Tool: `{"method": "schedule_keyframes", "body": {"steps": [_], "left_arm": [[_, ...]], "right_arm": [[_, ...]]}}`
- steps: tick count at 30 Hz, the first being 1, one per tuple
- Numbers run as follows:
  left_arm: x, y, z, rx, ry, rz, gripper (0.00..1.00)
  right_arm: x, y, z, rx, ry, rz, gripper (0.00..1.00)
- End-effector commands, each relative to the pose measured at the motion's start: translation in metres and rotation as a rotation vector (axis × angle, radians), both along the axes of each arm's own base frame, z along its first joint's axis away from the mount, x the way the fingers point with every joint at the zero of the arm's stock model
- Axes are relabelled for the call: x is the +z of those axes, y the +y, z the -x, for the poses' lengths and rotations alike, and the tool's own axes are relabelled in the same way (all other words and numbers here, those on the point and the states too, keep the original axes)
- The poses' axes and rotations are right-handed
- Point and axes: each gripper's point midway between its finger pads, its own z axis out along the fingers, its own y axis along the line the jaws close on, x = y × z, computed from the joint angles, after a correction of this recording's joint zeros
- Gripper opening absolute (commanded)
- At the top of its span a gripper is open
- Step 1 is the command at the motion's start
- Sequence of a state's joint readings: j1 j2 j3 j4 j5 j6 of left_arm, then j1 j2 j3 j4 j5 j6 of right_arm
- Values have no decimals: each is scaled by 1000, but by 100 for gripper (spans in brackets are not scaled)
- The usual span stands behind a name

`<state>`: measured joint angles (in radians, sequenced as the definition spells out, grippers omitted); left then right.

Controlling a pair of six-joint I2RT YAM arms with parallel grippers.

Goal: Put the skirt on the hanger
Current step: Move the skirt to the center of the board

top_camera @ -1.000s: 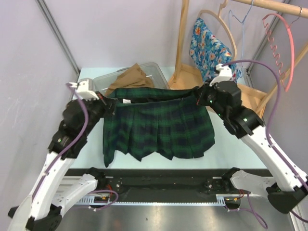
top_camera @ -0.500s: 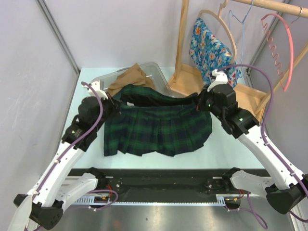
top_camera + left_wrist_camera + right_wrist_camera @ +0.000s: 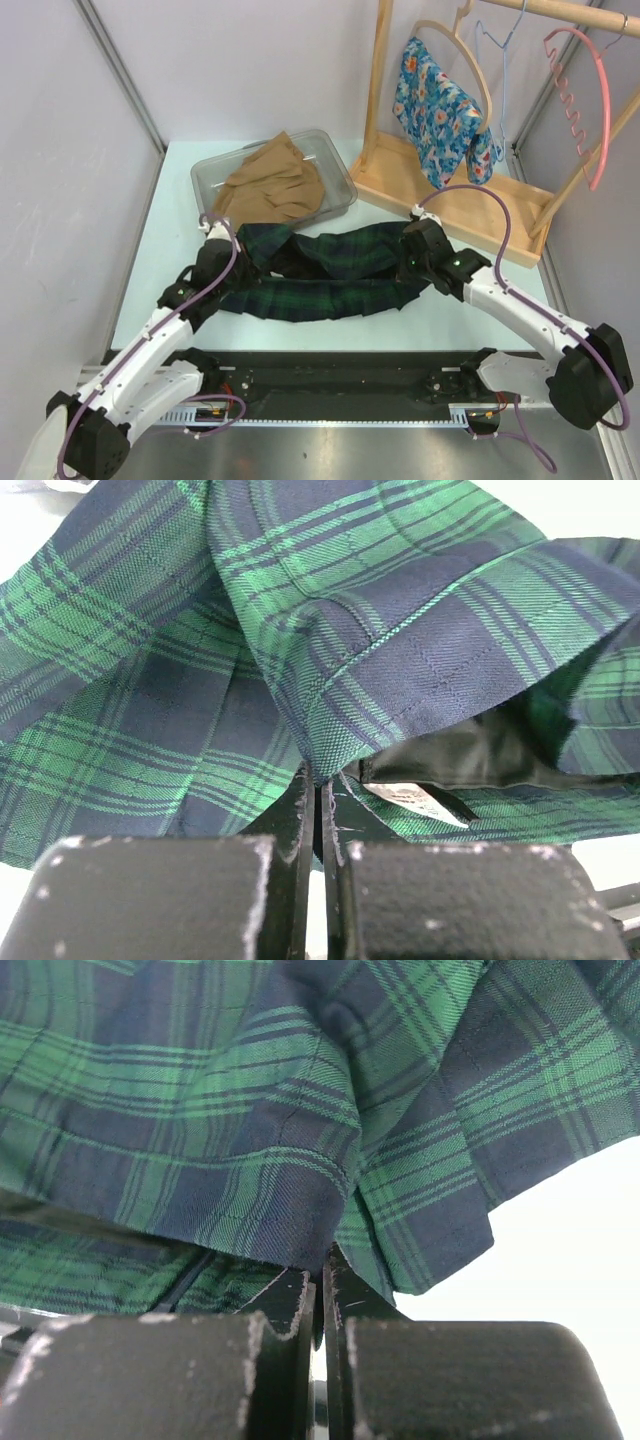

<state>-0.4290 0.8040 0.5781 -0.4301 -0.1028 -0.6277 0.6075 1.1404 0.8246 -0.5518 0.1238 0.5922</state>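
The dark green and navy plaid skirt (image 3: pixel 320 280) lies bunched in a low band across the table, stretched between my two grippers. At its left end my left gripper (image 3: pixel 216 252) is shut on a fold of the skirt's edge (image 3: pixel 330 710), with the black lining and a white label showing beside the fingers. The right gripper (image 3: pixel 411 252) is shut on the skirt's other end (image 3: pixel 300 1200). A pink hanger (image 3: pixel 598 110), a thin blue wire hanger (image 3: pixel 503 60) and a wooden hanger (image 3: pixel 470 60) carrying a floral garment (image 3: pixel 438 95) hang from the rack's rail at the back right.
A clear plastic bin (image 3: pixel 338 172) holding tan cloth (image 3: pixel 272 182) stands behind the skirt at the back left. The wooden rack's base (image 3: pixel 470 205) and upright post (image 3: pixel 380 80) stand at the back right. Grey walls close in both sides.
Both arms have dropped from holding the skirt spread up in the air down toward the table. The skirt now lies bunched on the surface, still held at both ends.
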Motion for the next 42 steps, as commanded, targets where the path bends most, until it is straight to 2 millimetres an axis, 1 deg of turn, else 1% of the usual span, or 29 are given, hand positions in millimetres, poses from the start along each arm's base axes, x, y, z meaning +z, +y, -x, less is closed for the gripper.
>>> {"method": "schedule_keyframes", "body": {"steps": [1, 3, 5, 6, 8, 9, 10, 11, 13, 14, 15, 18, 19, 21, 23, 25, 27, 29, 30, 31, 33, 34, 35, 36, 37, 38, 39, 40, 42], "left_arm": [[3, 11, -12, 53, -12, -48, 0], [0, 15, -10, 56, 3, -76, 0], [-1, 19, -9, 56, 8, -99, 2], [-1, 23, -9, 68, 7, -115, 22], [4, 23, -11, 68, -8, -120, 54], [6, 24, -13, 72, -15, -126, 74], [13, 22, -18, 67, -36, -124, 78], [13, 20, -21, 48, -34, -140, 80], [20, 15, -30, 26, -46, -142, 81], [17, 14, -32, 5, -32, -168, 82], [19, 12, -35, -8, -37, -177, 81], [47, -4, -40, -117, -145, -170, 82], [60, -8, -42, -138, -204, -158, 82], [80, -14, -39, -194, -288, -148, 85], [88, -21, -38, -242, -332, -138, 86], [85, -26, -40, -272, -317, -139, 86], [75, -28, -43, -272, -269, -152, 83], [61, -30, -46, -270, -219, -159, 75], [55, -38, -43, -311, -205, -141, 74], [51, -45, -41, -340, -194, -134, 74], [55, -52, -35, -370, -209, -131, 79], [59, -58, -27, -412, -217, -104, 80], [72, -61, -20, -435, -260, -85, 83], [75, -63, -14, -459, -272, -69, 84], [75, -62, -4, -479, -259, -62, 86], [82, -58, 2, -470, -270, -53, 87], [79, -55, 7, -455, -248, -49, 88], [67, -49, 17, -445, -178, -56, 88], [56, -46, 30, -400, -92, -22, 87]], "right_arm": [[-8, -8, -10, -60, -23, 58, 0], [-12, -12, -7, -73, -12, 80, 0], [-9, -15, -5, -79, -17, 83, 0], [-8, -16, -5, -79, -22, 84, 0], [-4, -17, -3, -75, -29, 78, 0], [-1, -16, -2, -72, -35, 67, 0], [0, -17, -1, -71, -37, 66, 0], [1, -16, -1, -65, -36, 60, 0], [3, -14, 1, -55, -36, 47, 0], [3, -13, 2, -47, -32, 45, 0], [3, -10, 3, -36, -30, 35, 0], [4, -7, 5, -17, -18, 14, 0], [4, -8, 5, -18, -12, 11, 0], [6, -6, 6, -12, -7, -1, 0], [9, -7, 7, -11, -8, -7, 0], [10, -8, 8, -9, -6, -10, 0], [12, -8, 7, -1, -7, -15, 0], [12, -10, 7, -7, -4, -16, 0], [13, -10, 7, 1, -1, -22, 0], [15, -11, 6, 0, -3, -32, 0], [16, -12, 3, 0, -5, -42, 0], [18, -12, 1, -2, -10, -46, 0], [19, -13, 0, -4, -11, -51, 0], [18, -12, -2, 1, -2, -54, 0], [19, -13, -5, -6, -6, -56, 0], [22, -13, -9, -9, -11, -59, 0], [23, -12, -11, -7, -11, -63, 0], [20, -15, -15, -18, -2, -56, 0], [22, -17, -21, -29, -2, -60, 0]]}}
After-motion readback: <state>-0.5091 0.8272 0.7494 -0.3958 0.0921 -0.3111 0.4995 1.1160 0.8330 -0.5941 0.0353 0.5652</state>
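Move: Lying folded over on the table, some 2 cm lower, the green plaid skirt has its middle about 13 cm to the right of the left hand and about level with it; the left hand still pinches a waist corner. From the right hand, closed on the other corner, that middle lies roughly 15 cm to the left, also level. Neighbours: the clear bin, about 20 cm ahead and 2 cm right of the left hand; the wooden rack base, some 16 cm ahead and 10 cm right of the right hand. Dipping about 1.5 cm towards the table, the left hand opens wide and lets go of its waist corner, then goes forward and up over the skirt before swinging right and back, ending some 7 cm higher and 5 cm to the right, turned about 25 degrees clockwise. The shut right fingers keep their corner and ease about 2 cm to the right. ##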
